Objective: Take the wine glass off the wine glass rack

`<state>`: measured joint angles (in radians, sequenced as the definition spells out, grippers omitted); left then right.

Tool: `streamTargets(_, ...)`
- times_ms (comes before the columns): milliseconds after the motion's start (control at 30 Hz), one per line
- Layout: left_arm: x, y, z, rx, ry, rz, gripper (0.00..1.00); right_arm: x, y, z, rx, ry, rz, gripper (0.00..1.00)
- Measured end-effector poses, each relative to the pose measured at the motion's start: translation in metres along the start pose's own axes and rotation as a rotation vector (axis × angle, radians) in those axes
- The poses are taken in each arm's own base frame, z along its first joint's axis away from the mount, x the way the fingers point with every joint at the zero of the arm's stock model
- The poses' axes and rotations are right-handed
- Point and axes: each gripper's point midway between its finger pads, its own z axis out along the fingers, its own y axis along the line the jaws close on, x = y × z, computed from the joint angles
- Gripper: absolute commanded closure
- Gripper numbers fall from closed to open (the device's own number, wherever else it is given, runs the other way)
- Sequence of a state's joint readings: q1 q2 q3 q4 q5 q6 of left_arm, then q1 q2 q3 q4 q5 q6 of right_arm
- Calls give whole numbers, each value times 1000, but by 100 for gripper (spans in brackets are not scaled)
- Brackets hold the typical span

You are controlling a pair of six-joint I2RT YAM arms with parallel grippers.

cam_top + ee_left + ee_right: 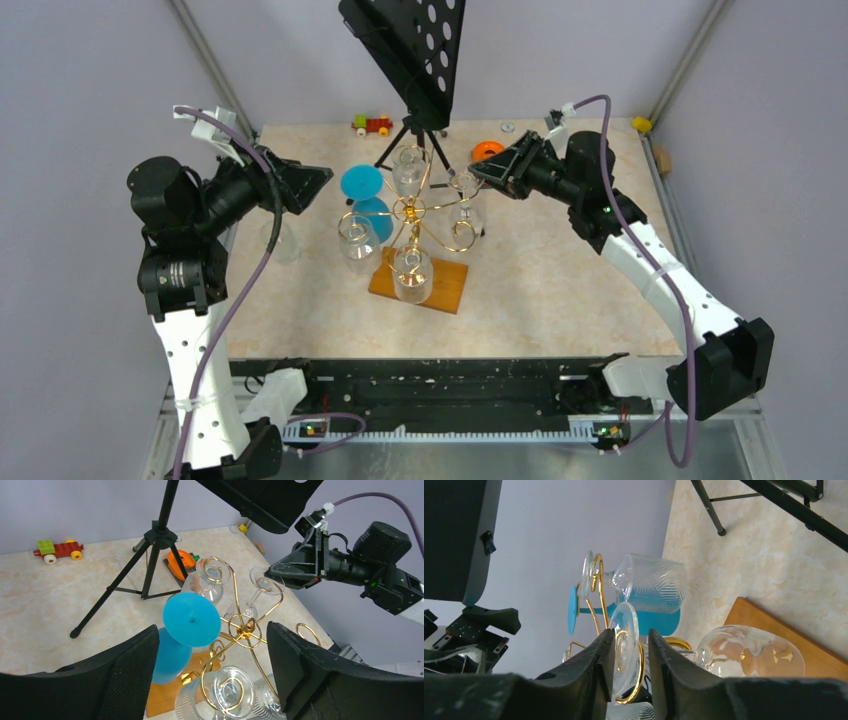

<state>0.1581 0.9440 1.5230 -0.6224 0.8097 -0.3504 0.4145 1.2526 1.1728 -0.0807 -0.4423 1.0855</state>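
The gold wire wine glass rack (411, 210) stands on its orange-brown wooden base (445, 290) in mid table. Several clear glasses and one blue glass (362, 185) hang upside down from its scroll arms. My right gripper (485, 172) is at the rack's right arm. In the right wrist view its fingers (599, 655) straddle the foot of a clear wine glass (625, 630) and the gold loop that holds it, with a small gap on the right side. My left gripper (312, 181) is wide open to the left of the rack, with the blue glass (192, 619) ahead of it.
A black perforated music stand (405, 50) on a tripod (410, 140) stands just behind the rack. A toy train (372, 124) and an orange object (487, 150) lie at the table's back edge. Grey walls close in both sides.
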Motion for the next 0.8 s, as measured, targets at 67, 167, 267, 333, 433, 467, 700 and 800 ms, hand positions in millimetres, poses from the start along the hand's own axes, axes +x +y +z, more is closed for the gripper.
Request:
streamTargets(67,0,-3,0,16,3,-1,18,2,-4,3,6,12,13,77)
streamTargets(167,0,-6,0,33,4,0,19,4,-8,8,14,27,30,94)
streamTargets(267,0,-9,1,47,4,2,19,4,-6,8,6,28,47,100)
streamTargets(333,-1,-11,1,52,2,4,19,-1,0,8,-14,11,41,100)
streamTargets(433,-2,-13,0,57,-2,5,19,-1,0,6,-11,9,42,100)
streamTargets(467,-2,-14,-1,60,-6,7,19,-1,0,6,-11,8,43,100)
streamTargets(700,-9,-21,-3,77,-44,9,19,-1,0,5,-8,9,51,100)
streamTargets(800,-8,-21,-3,80,-50,5,19,-1,2,0,-1,-1,52,100)
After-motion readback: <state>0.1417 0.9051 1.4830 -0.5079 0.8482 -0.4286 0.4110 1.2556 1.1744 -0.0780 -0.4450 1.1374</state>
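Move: The right fingers, part-closed, already straddle the wine glass's foot; its middle sits about 2 cm to the left of this hand and 1 cm back, at the same height. From the right hand, the empty hook is some 14 cm back and 2 cm left, the far glass about 4 cm ahead and 14 cm left, hanging 7 cm lower, and the rack hub 9 cm back and 15 cm left. From the left hand the foot lies roughly 33 cm right, 7 cm ahead and 8 cm lower. Nudging forward and left by barely half a centimetre while dipping about 1 cm and coming back up, the right hand shuts its fingers and pinches the flat glass foot between the pads. It then keeps that grip nearly in place, tipped down a degree or two, easing slightly back and right at the end. The open, empty left hand drifts about 2 cm up, back and to its right. ##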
